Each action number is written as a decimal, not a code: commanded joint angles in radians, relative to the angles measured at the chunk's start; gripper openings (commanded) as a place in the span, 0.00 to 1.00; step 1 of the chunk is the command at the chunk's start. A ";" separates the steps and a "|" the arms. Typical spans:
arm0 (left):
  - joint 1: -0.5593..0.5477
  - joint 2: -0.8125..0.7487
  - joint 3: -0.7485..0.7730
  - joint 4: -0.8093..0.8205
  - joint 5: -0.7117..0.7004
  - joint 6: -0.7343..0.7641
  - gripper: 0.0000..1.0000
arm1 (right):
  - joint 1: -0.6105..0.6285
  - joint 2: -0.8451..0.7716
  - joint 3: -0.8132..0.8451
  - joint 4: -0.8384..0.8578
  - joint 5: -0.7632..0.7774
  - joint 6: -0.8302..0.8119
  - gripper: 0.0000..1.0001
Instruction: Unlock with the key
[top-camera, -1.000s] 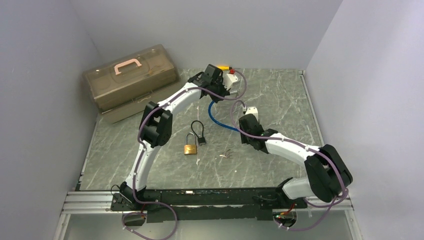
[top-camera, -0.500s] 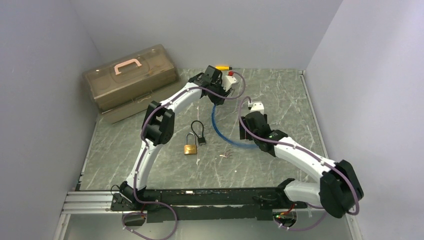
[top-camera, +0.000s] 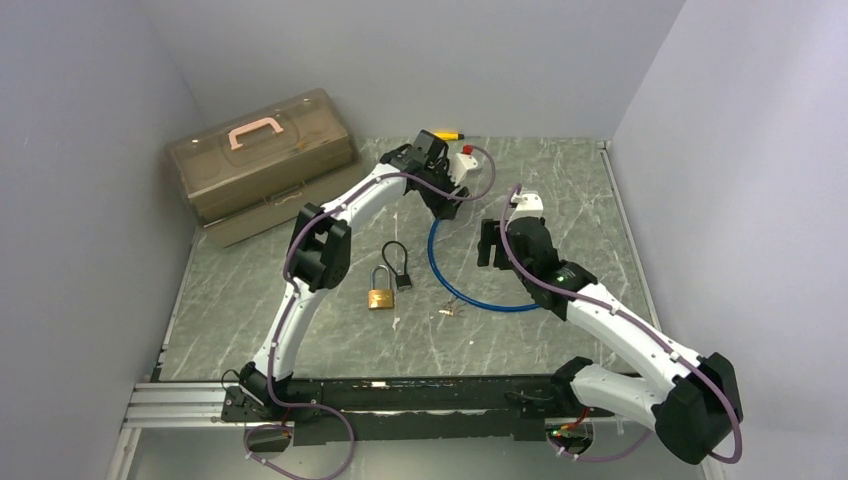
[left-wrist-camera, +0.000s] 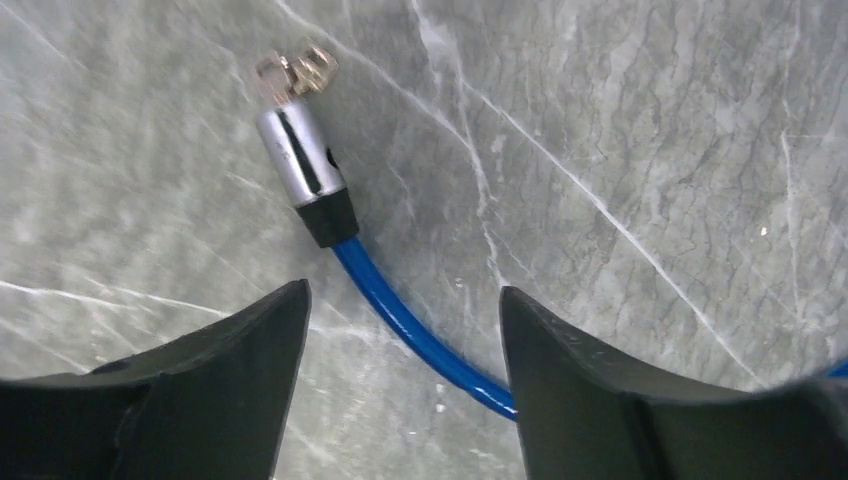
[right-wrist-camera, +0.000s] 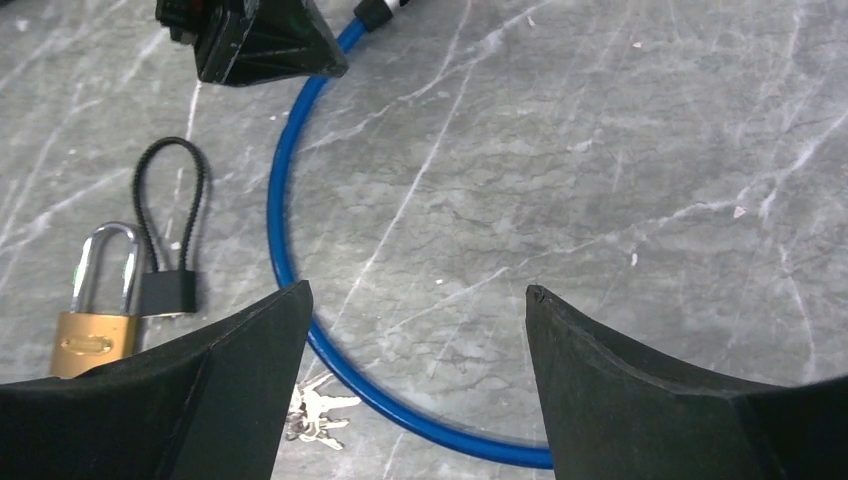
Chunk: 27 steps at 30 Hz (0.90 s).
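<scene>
A blue cable lock lies in a wide curve on the marble table. Its silver end cap has a small brass piece at its tip. My left gripper hovers open over the cable near that end, not touching it. In the top view the left gripper is at the cable's far end. My right gripper is open above the cable's loop. A bunch of keys lies beside the loop.
A brass padlock and a small black cable lock lie left of the loop. A brown toolbox with a pink handle stands at the back left. A yellow-and-black object lies near the back wall.
Both grippers have opened and let go of the blue cable, which has dropped and spread into a wide curve on the table. The right arm has moved up.
</scene>
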<state>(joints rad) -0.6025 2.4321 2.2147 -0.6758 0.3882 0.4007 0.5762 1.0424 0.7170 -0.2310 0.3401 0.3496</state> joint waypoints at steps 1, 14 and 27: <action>0.014 -0.105 0.130 -0.007 0.060 -0.016 0.88 | -0.004 -0.036 0.012 0.008 -0.064 0.040 0.80; 0.174 -0.583 -0.218 -0.403 0.138 -0.004 0.99 | 0.115 -0.026 -0.037 -0.054 -0.125 0.146 0.79; 0.406 -0.987 -0.688 -0.422 0.124 -0.007 0.99 | 0.311 0.078 -0.113 -0.023 -0.147 0.337 0.80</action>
<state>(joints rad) -0.1841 1.6218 1.5639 -1.1225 0.5213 0.4000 0.8734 1.1095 0.6384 -0.2905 0.2073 0.6041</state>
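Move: The keys lie about 11 cm left of the open right hand, 6 cm back and 13 cm below. The blue cable runs past them, roughly 3 cm to their right and 1 cm farther out. From the left hand, the padlock is some 20 cm back, 13 cm left and 6 cm below; the cable's silver end is 5 cm ahead and 4 cm right of that hand, the keys 23 cm back and 1 cm right. Back, left and down, some 14 cm in all, the right hand swings towards the keys, fingers held open, tipping down and turning counter-clockwise about 15 degrees each. Meanwhile the left hand opens wide and rises steeply away from the cable's silver end, arcs left about 25 cm and back 15, then sinks partway, turning counter-clockwise. ##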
